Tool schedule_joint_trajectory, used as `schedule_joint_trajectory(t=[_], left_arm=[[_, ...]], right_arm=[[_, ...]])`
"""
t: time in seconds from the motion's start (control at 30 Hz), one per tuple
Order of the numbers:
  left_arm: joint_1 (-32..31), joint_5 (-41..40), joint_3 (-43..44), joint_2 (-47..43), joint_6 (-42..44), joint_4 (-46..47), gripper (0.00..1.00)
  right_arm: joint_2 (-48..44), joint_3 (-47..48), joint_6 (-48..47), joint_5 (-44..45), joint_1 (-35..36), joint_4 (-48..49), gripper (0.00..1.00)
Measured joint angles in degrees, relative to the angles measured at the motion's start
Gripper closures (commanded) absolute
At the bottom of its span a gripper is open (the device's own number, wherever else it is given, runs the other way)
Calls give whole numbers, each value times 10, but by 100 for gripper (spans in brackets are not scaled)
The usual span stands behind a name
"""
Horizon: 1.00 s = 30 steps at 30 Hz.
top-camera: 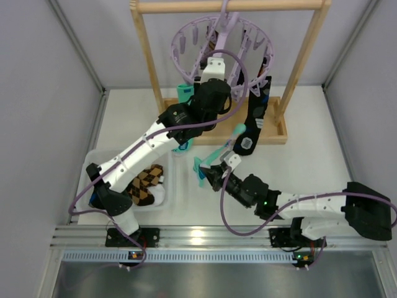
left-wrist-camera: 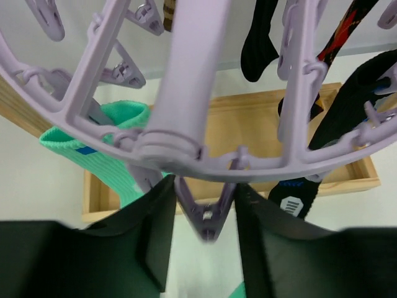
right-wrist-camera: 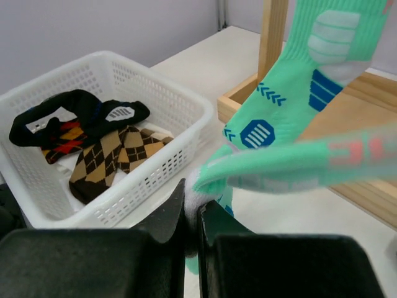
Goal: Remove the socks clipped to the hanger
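The lilac hanger (top-camera: pixel 178 53) hangs from a wooden rail. My left gripper (top-camera: pixel 214 63) is raised under its ring (left-wrist-camera: pixel 186 81), and its fingers press both arms of one clip peg (left-wrist-camera: pixel 208 214). A mint-green sock (left-wrist-camera: pixel 93 136) hangs just left of that peg, and black socks (left-wrist-camera: pixel 259 43) hang further right. My right gripper (top-camera: pixel 206 169) is shut on the white toe (right-wrist-camera: pixel 197 186) of a mint-green sock (right-wrist-camera: pixel 291 164) that stretches up and to the right. A second mint-green sock (right-wrist-camera: pixel 298 87) hangs behind it. A black sock (top-camera: pixel 254 115) dangles at the hanger's right.
A white basket (top-camera: pixel 171 186) sits at the near left with a brown diamond-patterned sock (right-wrist-camera: pixel 105 155) and a black one (right-wrist-camera: pixel 74 112) inside. The wooden frame's posts (top-camera: pixel 146 59) and base tray (top-camera: pixel 276 131) stand behind both grippers. Grey walls close in the sides.
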Motion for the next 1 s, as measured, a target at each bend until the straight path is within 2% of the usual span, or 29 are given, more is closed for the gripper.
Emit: schedule_joint_trajectory(t=[0.13, 0.2, 0.3, 0.33, 0.5, 0.67, 0.87, 1.0], left_arm=[[2, 17, -36, -23, -6, 2, 31], [2, 23, -63, -46, -9, 1, 28], [2, 31, -113, -91, -12, 0, 14], [2, 31, -132, -108, -14, -1, 3], [2, -12, -269, -244, -26, -2, 2], [2, -92, -367, -401, -42, -21, 2], [3, -140, -373, -534, -53, -31, 2], [3, -166, -362, -552, -51, -31, 2]], right_arm=[[-68, 0, 0, 11, 1, -39, 100], [-95, 0, 0, 17, 1, -64, 100], [-122, 5, 0, 22, 1, -110, 100], [-128, 9, 0, 23, 1, -126, 100], [-136, 73, -2, 0, -11, -224, 100], [-115, 176, -2, -101, -57, -299, 100], [4, 328, -7, -249, -81, -350, 100], [134, 461, -7, -349, -80, -391, 100]])
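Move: The right hand, gripping the freed green sock by its toe, has the white basket's middle some 30 cm to its left, about 5 cm ahead and 16 cm below; the still-hanging green sock is about 16 cm ahead of it, 8 cm left and 6 cm higher. The left hand has the emptied clip right between its fingertips, the hanger ring's centre about 12 cm ahead, 3 cm right and 5 cm above, and the basket roughly 13 cm back, 30 cm left and 35 cm below. The left hand spreads its fingers from about a third open to fully wide, comes free of the clip at the hanger's front and swings some 26 cm left and 15 cm back, rising a little late on as the wrist tips up, clearing the way. The right hand keeps its pinch on the sock's toe, first rising with a drift of about 3 cm to the right, then climbing to some 12 cm up and sweeping left at growing speed to end about 10 cm left of its start, turning roughly 25 degrees counter-clockwise until its fingers point at the basket. ##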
